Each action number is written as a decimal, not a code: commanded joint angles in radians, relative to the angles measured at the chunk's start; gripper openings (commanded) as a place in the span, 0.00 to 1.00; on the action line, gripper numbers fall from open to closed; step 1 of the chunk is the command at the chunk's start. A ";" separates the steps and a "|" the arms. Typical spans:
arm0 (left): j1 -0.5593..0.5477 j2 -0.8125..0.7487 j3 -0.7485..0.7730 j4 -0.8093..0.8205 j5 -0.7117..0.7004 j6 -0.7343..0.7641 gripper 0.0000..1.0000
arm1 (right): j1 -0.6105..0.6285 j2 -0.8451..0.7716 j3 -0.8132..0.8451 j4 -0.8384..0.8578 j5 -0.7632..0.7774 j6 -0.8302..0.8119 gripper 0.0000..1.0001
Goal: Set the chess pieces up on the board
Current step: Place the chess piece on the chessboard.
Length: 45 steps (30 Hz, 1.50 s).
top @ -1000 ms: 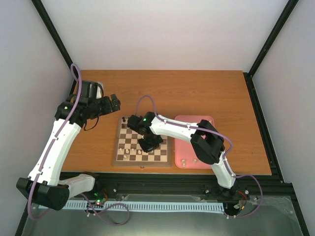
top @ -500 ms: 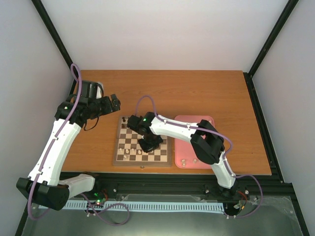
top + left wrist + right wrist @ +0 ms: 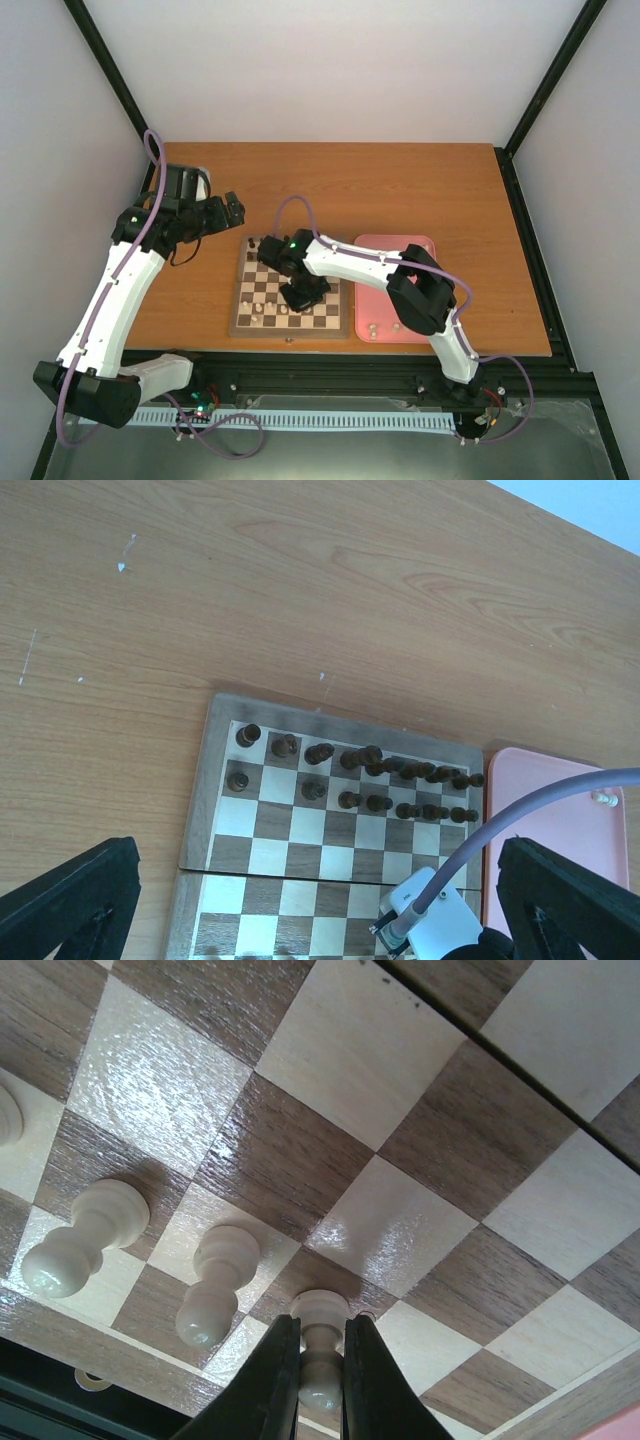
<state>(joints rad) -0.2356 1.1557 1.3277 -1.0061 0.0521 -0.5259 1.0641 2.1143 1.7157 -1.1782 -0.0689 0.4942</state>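
Note:
The board [image 3: 262, 292] lies at the table's near edge, left of the middle, with dark chessmen [image 3: 372, 761] along its far rows. My right gripper [image 3: 320, 1380] is shut on a cream pawn [image 3: 322, 1355], pinching its neck. The pawn's base is at a dark square in a near row; I cannot tell if it touches. In the top view this gripper [image 3: 304, 294] is low over the board. Two more cream pawns [image 3: 88, 1235] [image 3: 218, 1282] stand to its left. My left gripper [image 3: 232, 208] hovers open and empty beyond the board's far left corner, its fingers [image 3: 70, 900] wide apart.
A pink tray [image 3: 410, 250] lies right of the board and holds loose cream pieces [image 3: 372, 327]. It also shows in the left wrist view [image 3: 545, 810]. My right arm's white link [image 3: 440, 925] crosses over the board. Black frame posts stand at the table's edges.
My right gripper has edged very slightly toward the board's near rows with the pawn. The left arm has not moved.

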 commanded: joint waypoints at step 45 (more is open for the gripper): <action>0.006 -0.002 0.010 -0.002 0.002 0.014 1.00 | -0.107 -0.264 -0.083 -0.115 0.145 0.046 0.37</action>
<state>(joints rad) -0.2356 1.1557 1.3209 -1.0065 0.0521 -0.5251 1.0206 1.9251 1.6844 -1.2720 0.0227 0.5137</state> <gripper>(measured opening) 0.997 0.363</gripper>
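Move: Between the right fingertips, standing on its square in the near part of the board, is the white pawn, its middle about 1 cm below the hand point. The next white pawn stands some 3 cm to its left and level with it, another about 6 cm left. The pink tray's middle lies roughly 20 cm to the right and 5 cm farther out. From the left hand, the held pawn is some 11 cm back, 16 cm right and 23 cm below. Opening its fingers partway after a brief stay at the square, the right hand lets go of the pawn's head, then lifts straight off it. Still rising, with the fingertips tilting slightly outward, it swings right towards the pink tray, ending about 6 cm higher, 4 cm to the right and a little farther forward. ##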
